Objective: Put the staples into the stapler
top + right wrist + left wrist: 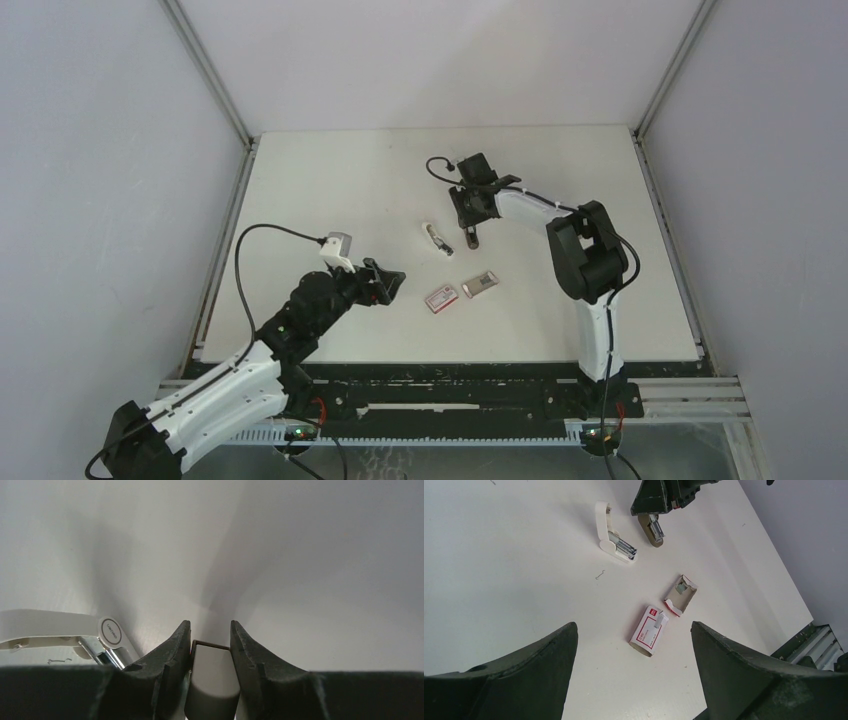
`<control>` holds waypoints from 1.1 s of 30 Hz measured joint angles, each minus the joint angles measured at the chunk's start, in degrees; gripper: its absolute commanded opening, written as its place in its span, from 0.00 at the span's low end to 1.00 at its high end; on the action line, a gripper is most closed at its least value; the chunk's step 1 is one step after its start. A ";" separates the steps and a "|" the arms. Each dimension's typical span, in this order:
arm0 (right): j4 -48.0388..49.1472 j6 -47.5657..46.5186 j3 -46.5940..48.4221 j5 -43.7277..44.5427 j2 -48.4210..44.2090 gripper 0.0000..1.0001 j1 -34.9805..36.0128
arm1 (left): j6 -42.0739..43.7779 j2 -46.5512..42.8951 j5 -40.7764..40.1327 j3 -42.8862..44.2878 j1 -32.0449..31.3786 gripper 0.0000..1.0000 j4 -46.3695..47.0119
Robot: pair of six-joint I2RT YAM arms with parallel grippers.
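The stapler (pixel 435 238) (pixel 611 532) is tiny and white. It lies on the table hinged open, with its metal inside showing, and its white arm also shows in the right wrist view (pixel 60 625). My right gripper (pixel 468 230) (pixel 210 625) (pixel 656 510) stands just right of it, shut on a small grey-brown piece (pixel 212 680) (pixel 654 532) with a metal channel. The staples lie in a small open tray (pixel 480 284) (pixel 681 594), and one grey strip (pixel 659 620) rests on the red-and-white sleeve (pixel 441 298) (pixel 649 632). My left gripper (pixel 388 282) (pixel 634 627) hangs open, left of the sleeve.
A single loose staple (pixel 599 574) lies on the white table (pixel 330 190) below the stapler. Grey walls close in the table on three sides. The right arm's cable (pixel 440 165) loops behind its wrist.
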 measured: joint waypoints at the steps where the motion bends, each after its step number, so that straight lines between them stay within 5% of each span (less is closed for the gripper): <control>1: -0.15 0.02 0.04 0.04 0.31 0.13 0.00 | 0.00 0.04 0.00 0.00 0.00 0.87 0.02; 16: -0.92 0.02 0.13 0.02 1.46 0.38 -0.11 | -0.02 0.35 0.13 0.00 0.22 0.87 0.02; 24: -1.40 0.02 0.55 -0.39 1.84 0.62 -0.50 | -0.04 -1.27 0.13 -0.76 0.35 0.87 -0.39; 33: -2.49 0.09 0.85 -0.81 1.14 0.68 -1.44 | -0.02 -2.86 -0.09 -0.85 0.63 0.86 -1.42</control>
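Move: Held in the right fingers, the brown stapler has its middle about 3 cm back of that hand, 1 cm to its right and 2 cm below, just over the table. The open white stapler lies some 6 cm left of that hand and 4 cm back; the opened tray is about 13 cm back and 3 cm right, the staple box 15 cm back and 5 cm left. From the left hand the brown stapler is roughly 14 cm ahead, 14 cm right and 14 cm below. Lowering the last 1 cm or so to set the brown stapler on the table beside the white one, the right hand pauses with its grip kept, then opens its fingers to about two thirds of their range and lets go. As they spread, it drifts about 1 cm to its right, with the fingers still astride the stapler and pointing steeply down. ##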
